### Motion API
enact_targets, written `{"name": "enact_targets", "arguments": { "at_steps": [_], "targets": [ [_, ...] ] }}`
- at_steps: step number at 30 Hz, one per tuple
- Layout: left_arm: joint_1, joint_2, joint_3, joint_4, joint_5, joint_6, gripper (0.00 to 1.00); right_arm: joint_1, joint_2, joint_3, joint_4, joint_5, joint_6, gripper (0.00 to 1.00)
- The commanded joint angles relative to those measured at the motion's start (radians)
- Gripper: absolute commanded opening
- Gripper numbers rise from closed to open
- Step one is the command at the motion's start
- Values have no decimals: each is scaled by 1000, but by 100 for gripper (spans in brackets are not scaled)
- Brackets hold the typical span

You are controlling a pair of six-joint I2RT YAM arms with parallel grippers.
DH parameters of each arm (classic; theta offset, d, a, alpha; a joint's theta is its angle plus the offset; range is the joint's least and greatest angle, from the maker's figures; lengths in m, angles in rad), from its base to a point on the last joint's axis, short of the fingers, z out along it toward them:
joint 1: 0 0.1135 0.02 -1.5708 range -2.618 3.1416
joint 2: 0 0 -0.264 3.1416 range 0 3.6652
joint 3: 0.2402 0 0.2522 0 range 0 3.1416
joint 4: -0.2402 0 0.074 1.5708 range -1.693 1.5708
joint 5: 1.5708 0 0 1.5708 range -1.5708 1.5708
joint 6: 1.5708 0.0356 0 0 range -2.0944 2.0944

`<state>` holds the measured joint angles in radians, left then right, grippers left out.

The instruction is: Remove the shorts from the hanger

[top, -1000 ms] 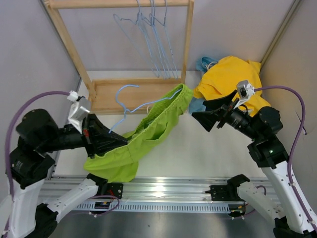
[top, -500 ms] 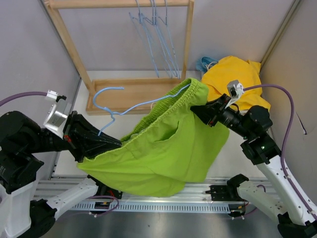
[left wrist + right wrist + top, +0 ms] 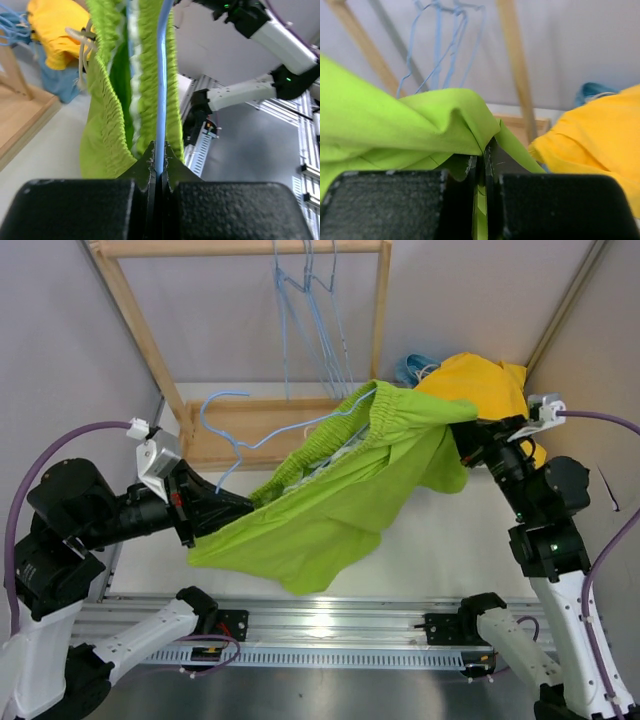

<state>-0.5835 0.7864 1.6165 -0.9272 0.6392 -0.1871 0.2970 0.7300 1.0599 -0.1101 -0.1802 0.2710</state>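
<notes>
The lime green shorts (image 3: 330,510) hang stretched between my two grippers above the table. Their waistband (image 3: 102,125) is still threaded on the blue wire hanger (image 3: 228,430). My left gripper (image 3: 232,508) is shut on the hanger's wire (image 3: 161,90), which runs straight up out of the jaws (image 3: 159,160) through the gathered waistband. My right gripper (image 3: 462,440) is shut on a fold of the green fabric (image 3: 395,125) at the shorts' far right corner; cloth is pinched in the jaws (image 3: 482,155).
Yellow shorts (image 3: 480,385) lie piled at the back right with light blue fabric (image 3: 412,367) behind them. A wooden rack (image 3: 250,430) stands at the back with several empty blue hangers (image 3: 310,320) on its top bar. Walls close in on both sides.
My right gripper has closed on the green shorts and drawn back to the right, pulling the fabric taut. The left arm with the hanger swung out to the left and back.
</notes>
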Motion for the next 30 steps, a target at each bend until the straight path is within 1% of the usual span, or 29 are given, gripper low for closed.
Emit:
{"name": "enact_targets", "arguments": {
  "at_steps": [1,3,5,7,10,13,14,15,16,17,18,19,20,21,22,23,24,26,28,29,30],
  "targets": [
    [-7,-41,3,-10,-85,32,0,-169,-12,45,6,99,36,0],
    [-7,-52,-3,-16,-99,35,0,-240,-9,38,-6,100,72,0],
    [-10,-53,-6,-25,-125,40,0,-344,6,41,-57,142,131,0],
    [-13,-56,2,-33,-150,41,0,-412,9,23,-69,118,171,0],
    [-13,-52,16,-35,-174,44,0,-415,3,-3,-68,105,191,0],
    [-13,-38,34,-30,-214,46,0,-414,-15,-37,-47,3,208,0],
    [-13,-30,37,-27,-237,46,0,-411,-24,-49,-22,-58,224,0],
    [-13,-26,43,-22,-272,43,0,-398,-35,-85,12,-231,234,0],
    [-13,-12,52,-1,-365,37,0,-377,-56,-109,106,-328,240,0],
    [-13,-4,56,10,-407,29,0,-340,-63,-127,145,-397,238,0],
    [-13,2,60,25,-449,26,0,-218,-69,-127,141,-428,190,0],
    [-13,11,72,46,-536,25,0,-146,-70,-112,44,-397,139,0],
    [-13,36,78,48,-591,15,0,-72,-66,-91,-12,-352,85,0],
    [-13,53,98,47,-652,11,0,61,-58,-66,-61,-300,-5,0],
    [-13,77,138,-11,-741,2,0,114,-43,-16,-133,-188,-36,0],
    [-13,132,155,-50,-909,-20,0,154,-34,9,-152,-129,-58,0],
    [-13,149,167,-82,-970,-23,0,180,-24,35,-163,-73,-70,0],
    [-13,160,139,-114,-1042,-29,0,192,23,118,-178,26,-91,0],
    [-13,117,56,-90,-1015,-37,0,179,75,188,-183,63,-116,0],
    [-13,99,34,-87,-988,-44,0,169,144,274,-183,91,-127,0],
    [-13,65,2,-85,-980,-54,0,162,182,322,-183,106,-134,0]
  ]
}}
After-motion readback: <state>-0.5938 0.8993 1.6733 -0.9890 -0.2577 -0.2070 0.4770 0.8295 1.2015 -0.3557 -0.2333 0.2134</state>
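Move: The green shorts are stretched between the two grippers. Their middle lies some 20 cm right, 3 cm ahead and 8 cm below the left hand, which pinches the hanger, and about 27 cm left, 14 cm back and 8 cm below the right hand, which grips their far edge. The hanger's far end, still inside the waistband, is roughly 18 cm left and 6 cm ahead of the right hand, about level. The yellow shorts lie some 20 cm ahead, 14 cm right and 28 cm below it. Rightward first, about 9 cm, the right hand pulls the green shorts away from the left hand, which keeps hold of the hanger and creeps forward; then the right hand dips and swings back left and rearward some 15 cm, ending with a short rise. Late on the left hand sweeps forward and left towards the rack, turning some 50 degrees counter-clockwise. Both grippers stay shut. ##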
